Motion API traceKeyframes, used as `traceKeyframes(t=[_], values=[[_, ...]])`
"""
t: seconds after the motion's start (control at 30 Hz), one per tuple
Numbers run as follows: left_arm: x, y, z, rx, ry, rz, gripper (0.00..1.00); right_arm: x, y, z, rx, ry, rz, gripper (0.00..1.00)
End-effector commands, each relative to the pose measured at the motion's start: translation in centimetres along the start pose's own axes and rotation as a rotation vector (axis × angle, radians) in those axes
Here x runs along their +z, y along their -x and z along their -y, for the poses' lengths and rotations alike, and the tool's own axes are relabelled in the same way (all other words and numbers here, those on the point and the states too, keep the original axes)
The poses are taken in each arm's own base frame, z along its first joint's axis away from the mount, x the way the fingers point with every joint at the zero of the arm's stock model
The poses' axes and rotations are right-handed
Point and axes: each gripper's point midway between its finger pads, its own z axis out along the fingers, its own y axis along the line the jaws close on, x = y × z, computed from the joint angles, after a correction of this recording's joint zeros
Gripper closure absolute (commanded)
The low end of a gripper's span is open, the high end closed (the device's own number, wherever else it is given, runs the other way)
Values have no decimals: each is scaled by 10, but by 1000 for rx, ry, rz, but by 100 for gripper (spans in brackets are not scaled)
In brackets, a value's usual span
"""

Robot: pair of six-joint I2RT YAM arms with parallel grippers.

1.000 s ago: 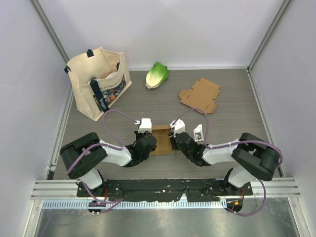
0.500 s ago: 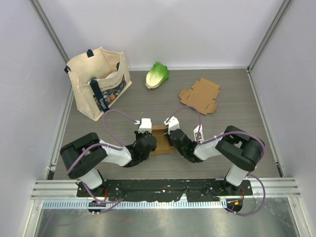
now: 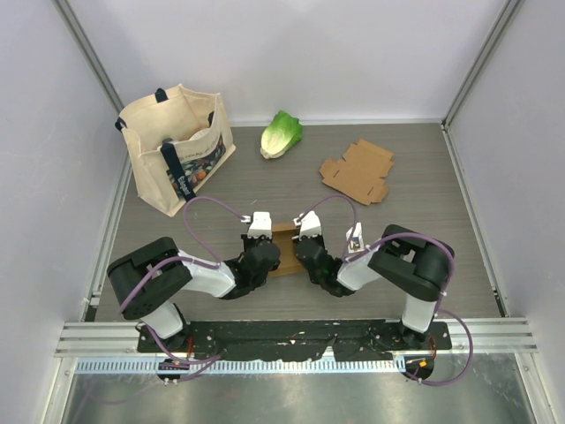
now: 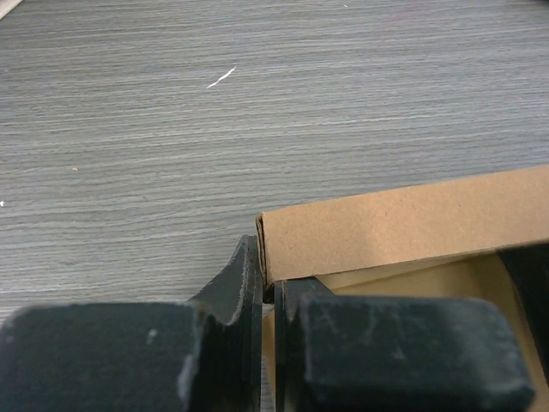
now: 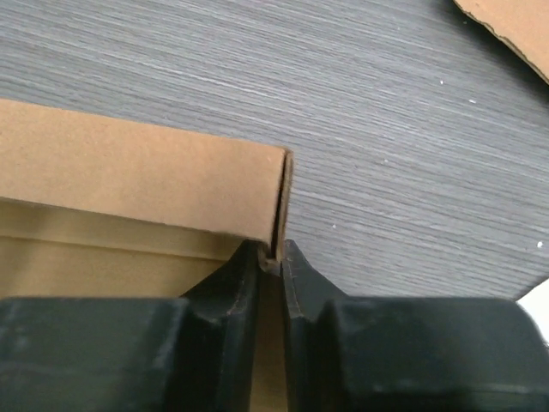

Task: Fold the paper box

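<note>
The brown paper box [image 3: 286, 240] sits low in the middle of the table, between both arms. My left gripper [image 3: 272, 257] is shut on the box's left wall. The left wrist view shows that wall's edge [image 4: 273, 249] pinched between the two black fingers, with the gripper [image 4: 268, 287] at the corner. My right gripper [image 3: 301, 252] is shut on the box's right wall. In the right wrist view the thin cardboard wall [image 5: 279, 206] runs down into the narrow gap at the gripper [image 5: 273, 257]. The box's floor is mostly in view between the grippers.
A beige tote bag [image 3: 177, 146] stands at the back left. A green lettuce [image 3: 281, 133] lies at the back centre. A flat unfolded cardboard blank [image 3: 357, 170] lies at the back right, its corner also visible as cardboard [image 5: 515, 26].
My right arm has swung left toward the box and its jaws have closed onto the right wall. The left gripper and the box have stayed put.
</note>
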Motion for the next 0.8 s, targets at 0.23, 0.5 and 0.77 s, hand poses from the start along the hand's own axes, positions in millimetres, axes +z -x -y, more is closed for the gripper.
traceKeyframes(t=[0.23,0.5,0.77], values=[[1,11,-1,-30,33,30,100,-64,10,34,134,140,-52,50],[1,10,-2,-30,34,30,100,-66,30,7,108,297,4,51],[0,10,0,-31,26,29,100,-33,52,4,83,247,66,49]])
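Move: My right fingertips are shut on the right end of the box's folded far wall, its corner only about 1 cm ahead of and 1 cm above my hand point. The white card lies some 12 cm to the right and 1 cm back, the spare cardboard about 16 cm ahead and 13 cm right, both about 4 cm lower. From my left hand, which holds the wall's other end, that right corner is about 8 cm right and 1 cm ahead. I open my right fingers about halfway to let go of the wall's right corner and pull back off it, back, up and to the right by about 5 cm each way. Then I reverse, dropping some 2 cm and easing left and a little forward again, fingers still open, the wrist turned about 10 degrees counter-clockwise. My left hand stays put, keeping its pinch on the left end. ##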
